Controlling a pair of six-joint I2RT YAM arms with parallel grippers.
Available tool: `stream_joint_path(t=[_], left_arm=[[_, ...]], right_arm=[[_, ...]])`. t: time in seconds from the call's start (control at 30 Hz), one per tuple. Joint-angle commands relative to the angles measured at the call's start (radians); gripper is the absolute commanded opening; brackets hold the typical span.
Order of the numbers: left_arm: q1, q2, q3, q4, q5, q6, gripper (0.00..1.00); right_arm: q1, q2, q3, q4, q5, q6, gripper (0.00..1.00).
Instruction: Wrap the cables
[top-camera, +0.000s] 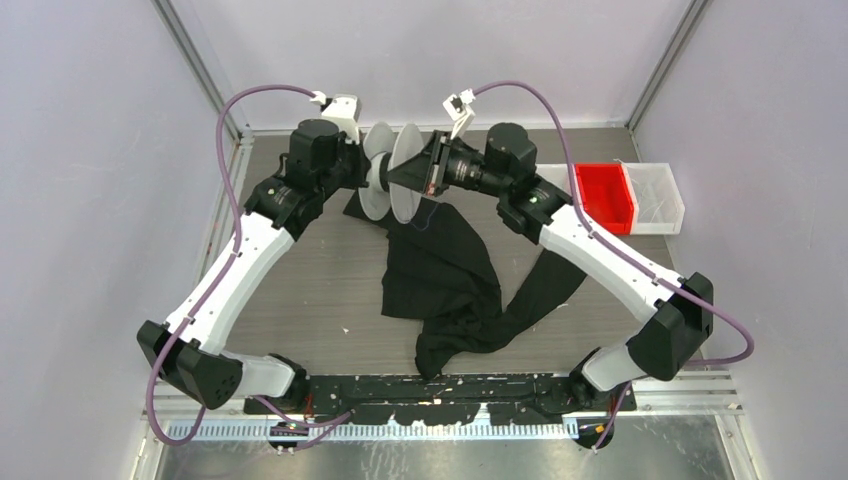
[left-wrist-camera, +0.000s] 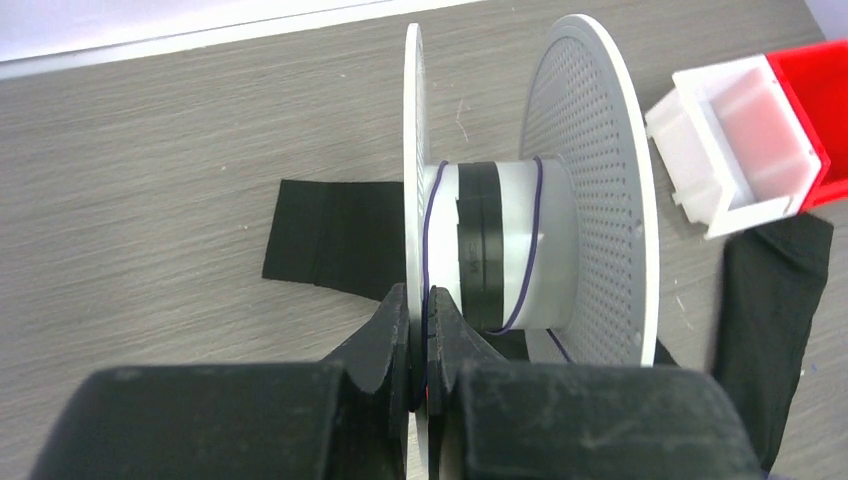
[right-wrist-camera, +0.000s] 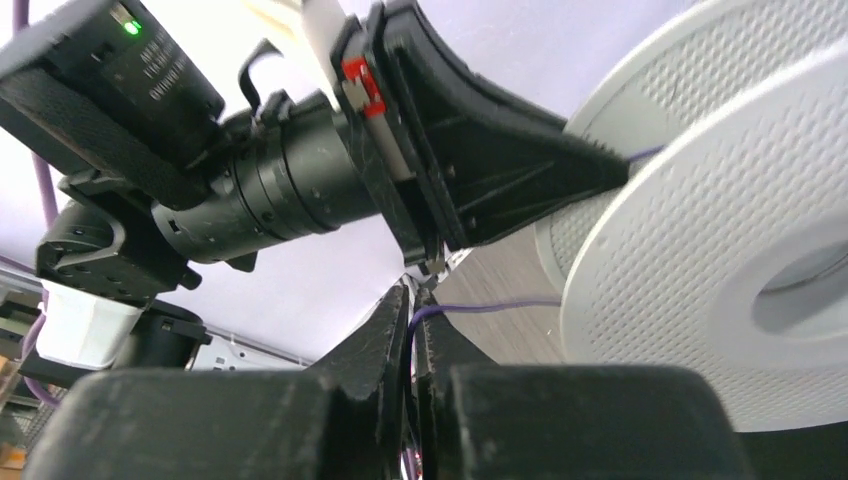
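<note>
A white spool (top-camera: 385, 185) with two perforated flanges is held up at the back middle, between my two grippers. My left gripper (top-camera: 366, 172) is shut on the rim of one flange (left-wrist-camera: 412, 150), as the left wrist view (left-wrist-camera: 421, 335) shows. The cable (left-wrist-camera: 533, 235) is a thin purple wire with a few turns around the hub, next to a black band (left-wrist-camera: 480, 250). My right gripper (top-camera: 395, 182) is shut on the cable, seen in the right wrist view (right-wrist-camera: 411, 325). From the jaws the cable (right-wrist-camera: 480, 305) runs across to the spool (right-wrist-camera: 700, 270).
A large black cloth (top-camera: 450, 280) lies crumpled on the grey table under and in front of the spool. A red bin (top-camera: 603, 195) and a white bin (top-camera: 655, 195) stand at the back right. Grey walls close in the sides.
</note>
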Motion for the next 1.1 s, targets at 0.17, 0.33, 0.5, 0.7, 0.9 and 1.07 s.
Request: stream_joint_path(t=[0.17,0.33,0.5,0.7,0.9,1.07], left_arm=[[0.008,-0.017,0.060,-0.128,0.190,0.207,0.00],[0.008,-0.015,0.093,-0.194,0.246,0.240,0.00],[0.009,-0.027,0.117,-0.211,0.277,0.240,0.00],[0.018,-0.037,0.183,-0.243,0.379,0.225,0.00],[0.040,-0.019,0.242,-0.265,0.430,0.187,0.00],[0.062,0.021,0.297,-0.320,0.422,0.126,0.00]], right_arm=[[-0.157,0.021,0.159,0.028,-0.137,-0.054,0.17],[-0.203,0.047,0.196,-0.061,-0.131,-0.119,0.23],[-0.231,0.054,0.167,-0.163,-0.076,-0.195,0.24],[-0.268,0.098,0.075,-0.201,-0.009,-0.219,0.27],[-0.296,0.127,-0.010,-0.242,0.063,-0.277,0.39],[-0.300,-0.019,-0.101,-0.214,0.106,-0.305,0.46]])
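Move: The right hand holds the purple cable behind and above the spool, whose middle lies about 12 cm ahead, 2 cm to its right and 7 cm below. On the table some 35 cm below this hand, the black cloth is about 9 cm right and 2 cm back, and the white bin is 32 cm right and 13 cm ahead. From the left hand, which pinches a flange, the spool's middle is about 4 cm ahead, 5 cm right and 2 cm lower. The right fingers open and let go of the cable as the hand clears the spool, moving forward and right about 12 cm each way, first rising 4 cm and then plunging well below its starting height. The left hand keeps its pinch on the flange, drawing the spool back about 6 cm with a dip and a lift, and yawing it some 20 degrees clockwise. ##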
